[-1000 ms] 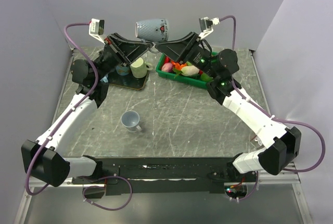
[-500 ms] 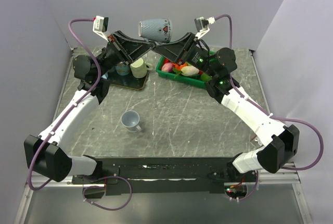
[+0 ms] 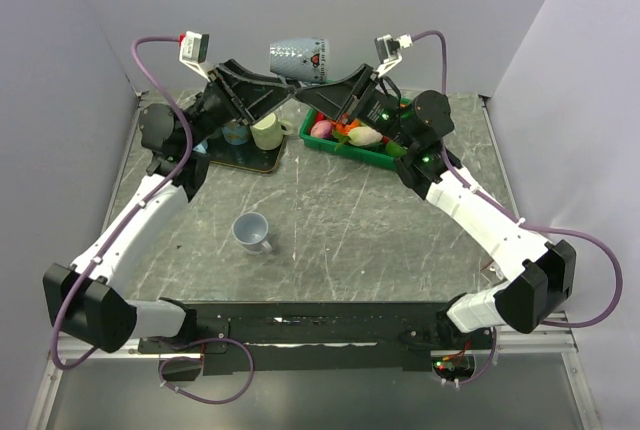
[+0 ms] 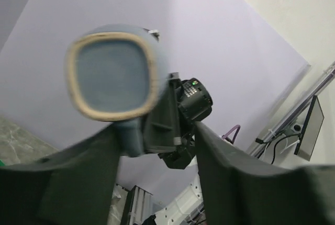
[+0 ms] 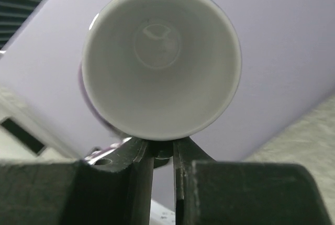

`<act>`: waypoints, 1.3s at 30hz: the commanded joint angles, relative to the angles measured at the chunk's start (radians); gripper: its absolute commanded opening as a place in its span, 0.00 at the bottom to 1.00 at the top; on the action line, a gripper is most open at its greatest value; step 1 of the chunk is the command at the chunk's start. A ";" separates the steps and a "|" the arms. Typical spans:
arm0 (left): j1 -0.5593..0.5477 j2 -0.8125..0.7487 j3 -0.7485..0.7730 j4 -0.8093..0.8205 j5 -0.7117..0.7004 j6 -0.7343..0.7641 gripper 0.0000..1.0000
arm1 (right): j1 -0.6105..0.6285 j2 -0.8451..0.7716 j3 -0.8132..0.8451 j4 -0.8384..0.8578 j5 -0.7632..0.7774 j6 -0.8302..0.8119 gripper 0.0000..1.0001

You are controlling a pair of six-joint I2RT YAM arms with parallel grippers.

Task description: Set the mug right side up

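The blue-grey mug (image 3: 298, 56) with a red heart hangs in the air at the back middle, lying nearly on its side with its mouth toward the right. My right gripper (image 3: 310, 88) is shut on it from below. In the right wrist view the white inside of the mug (image 5: 159, 57) faces the camera, and the right gripper (image 5: 163, 152) pinches just under the rim. My left gripper (image 3: 280, 88) stands open beneath the mug. The left wrist view shows the mug's base (image 4: 112, 73), with the left gripper (image 4: 157, 131) spread on either side of the handle.
A small blue-grey mug (image 3: 252, 233) stands upright on the marbled table. At the back left, a dark tray (image 3: 262, 162) carries a pale green mug (image 3: 268, 132) and a bluish cup (image 3: 236, 132). A green bin (image 3: 330, 145) with colourful toys (image 3: 362, 134) sits at the back right.
The right jaws have closed on the mug and the left jaws have opened off it. Both grippers and the mug have stayed at about the same height.
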 commanded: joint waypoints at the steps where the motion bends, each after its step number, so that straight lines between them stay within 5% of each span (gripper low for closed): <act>1: -0.015 -0.047 0.011 -0.158 0.014 0.118 0.79 | 0.000 -0.083 0.005 -0.009 0.111 -0.099 0.00; 5: -0.014 -0.065 0.017 -0.340 -0.051 0.208 0.99 | 0.000 -0.138 0.002 -0.116 0.180 -0.194 0.00; 12: -0.011 -0.049 0.080 -0.923 -0.455 0.405 0.96 | 0.002 -0.226 -0.050 -0.400 0.398 -0.421 0.00; 14: -0.005 -0.038 0.096 -1.027 -0.653 0.415 0.96 | 0.008 -0.244 -0.061 -0.489 0.405 -0.525 0.00; 18: 0.087 -0.012 0.126 -1.193 -0.790 0.405 0.96 | 0.057 -0.246 -0.104 -0.679 0.460 -0.668 0.00; 23: 0.152 0.011 0.132 -1.220 -0.818 0.437 0.96 | 0.228 -0.230 -0.219 -0.774 0.612 -0.782 0.00; 30: 0.180 0.042 0.119 -1.240 -0.826 0.446 0.96 | 0.381 -0.095 -0.357 -0.828 0.675 -0.736 0.00; 39: 0.189 0.070 0.093 -1.247 -0.801 0.445 0.96 | 0.441 0.161 -0.218 -0.975 0.790 -0.696 0.00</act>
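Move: The right hand still holds the sideways grey mug by its handle; bare tabletop for it lies about 46 cm below, 3 cm back and roughly level sideways. The upright mug already there sits about 12 cm left and 3 cm back of the hand, also 46 cm down. From the left hand, the butterfly mug on the tray is some 33 cm ahead, 20 cm left and 47 cm down, the green mug about 29 cm ahead and 11 cm left. Slipping about 6 cm rightward first, the right hand draws the mug clear of the left fingers, then swings back left a little and plunges some 40 cm towards the table beside the upright mug, tipping its fingers from leftward to down by about 80 degrees and keeping its pinch. The left hand spreads wide and sweeps down, left and forward towards the tray, its fingers turning to point forward and down. ##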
